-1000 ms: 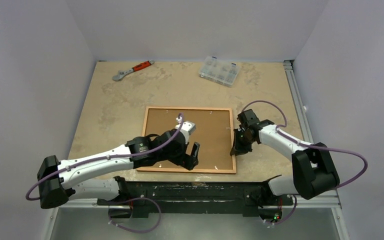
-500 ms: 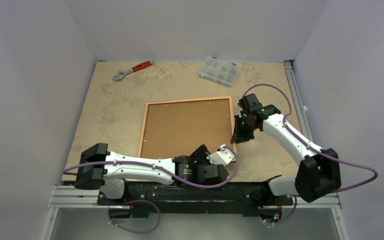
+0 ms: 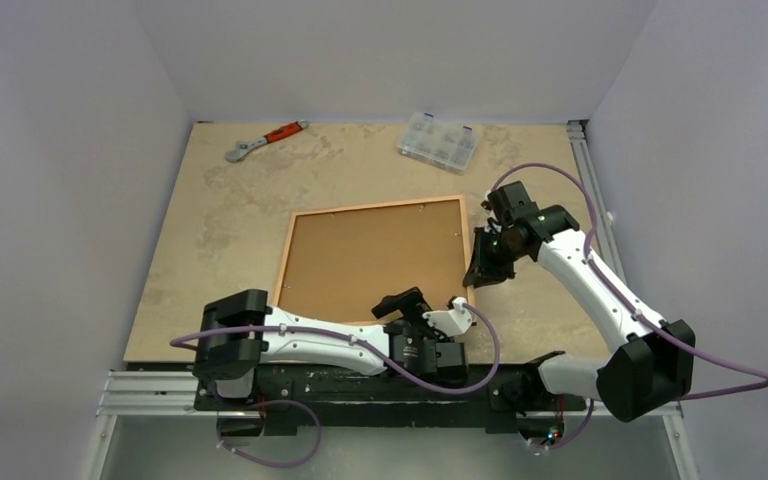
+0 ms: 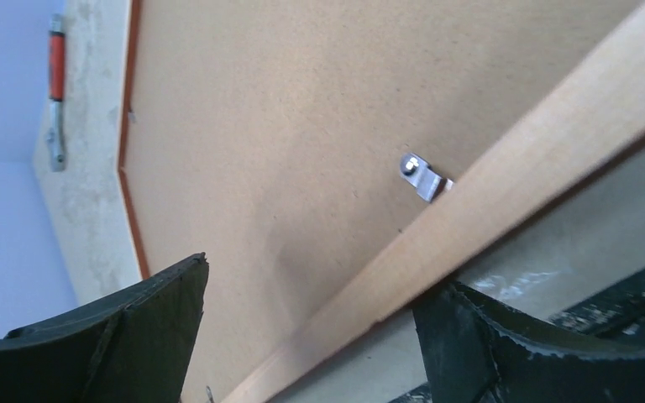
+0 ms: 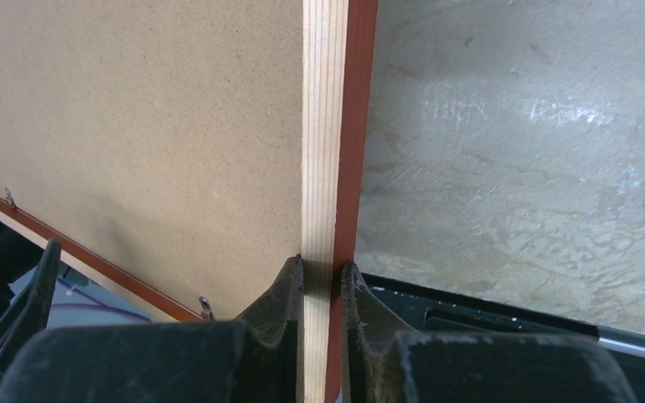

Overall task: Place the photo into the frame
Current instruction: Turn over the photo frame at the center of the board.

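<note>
The frame (image 3: 375,207) lies back-up on the table, a brown backing board (image 3: 375,260) filling it. My right gripper (image 3: 482,262) is shut on the frame's right rail (image 5: 327,126), pale wood on one side and red-orange on the other, with a finger on each face, and holds that side tilted up. My left gripper (image 3: 407,303) stands open at the frame's near rail (image 4: 504,168), one finger over the board (image 4: 285,126) and the other outside the rail, touching neither. A metal clip (image 4: 424,176) sits on the rail. The photo is hidden.
An orange-handled wrench (image 3: 265,140) lies at the back left and a clear plastic parts box (image 3: 438,141) at the back middle. A metal rail (image 3: 595,200) runs along the table's right edge. The black base bar (image 3: 360,385) lies just on the near side of my left gripper.
My left gripper has turned at the frame's near rail. My right gripper has lifted the frame's right side, and the frame has turned slightly.
</note>
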### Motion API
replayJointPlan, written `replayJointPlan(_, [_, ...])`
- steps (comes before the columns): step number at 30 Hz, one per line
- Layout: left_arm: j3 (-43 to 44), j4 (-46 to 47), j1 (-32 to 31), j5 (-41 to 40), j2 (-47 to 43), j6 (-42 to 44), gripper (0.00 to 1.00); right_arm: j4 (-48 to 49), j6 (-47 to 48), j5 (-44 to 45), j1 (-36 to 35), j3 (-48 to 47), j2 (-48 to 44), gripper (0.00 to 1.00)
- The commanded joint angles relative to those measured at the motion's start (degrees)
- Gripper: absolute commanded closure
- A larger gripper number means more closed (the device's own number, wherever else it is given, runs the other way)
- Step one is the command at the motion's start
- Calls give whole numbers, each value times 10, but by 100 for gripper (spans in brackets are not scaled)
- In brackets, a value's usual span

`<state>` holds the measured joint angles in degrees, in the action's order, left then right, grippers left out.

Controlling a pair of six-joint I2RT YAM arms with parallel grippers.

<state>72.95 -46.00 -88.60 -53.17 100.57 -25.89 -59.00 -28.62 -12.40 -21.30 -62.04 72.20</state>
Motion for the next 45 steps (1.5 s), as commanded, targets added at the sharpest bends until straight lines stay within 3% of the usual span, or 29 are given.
replayJointPlan(1, [30,-48,-3,-101,11,-24,16,8,-15,-89,1,-38,-37,100])
replayJointPlan(10, [36,-89,-4,-155,-6,-51,40,21,-12,-112,1,-30,-45,97])
replayJointPlan(16, [34,-107,-9,-162,-24,-60,62,59,-19,-119,1,-38,-70,47])
replayJointPlan(21, [49,-145,-16,-176,-36,-73,78,87,-12,-82,1,-70,-97,21])
replayJointPlan(28, [54,-191,-27,-181,-89,-93,90,160,37,-75,1,-104,-115,16])
replayJointPlan(30, [50,-195,-32,-183,-117,-96,99,202,68,-84,1,-98,-132,17])
replayJointPlan(37, [37,-221,-54,-178,-208,-123,100,496,152,-90,1,35,-285,19])
replayJointPlan(39, [39,-233,-61,-173,-234,-135,100,601,186,-115,0,96,-334,21])
replayJointPlan(41, [39,-230,-64,-157,-257,-131,100,675,227,-152,1,148,-369,14])
replayJointPlan(45, [36,-221,-72,-117,-296,-119,100,704,370,-290,1,183,-400,8])
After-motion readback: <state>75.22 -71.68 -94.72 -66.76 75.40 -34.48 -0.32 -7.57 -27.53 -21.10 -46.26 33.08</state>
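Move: The near rail of the photo frame runs between the left hand's open fingers; the stretch to grip is about 2 cm ahead, 2 cm left and 2 cm lower. The frame's near right corner is some 13 cm right, 2 cm ahead and 2 cm higher than that hand. The right hand already holds the raised right rail between its pads, with that corner about 4 cm back along it and the left hand's stretch of near rail roughly 15 cm left, 5 cm back and 5 cm lower. The left fingers close on the near rail while that hand eases up, left and slightly forward; keeping the pinch, the hand then lifts to about 15 cm above where it began and carries the rail some 10 cm left. As the left fingers close, the right hand lets go of the right rail and climbs about 24 cm clear, drifting forward and back again, tipping its fingers up from pointing down. ##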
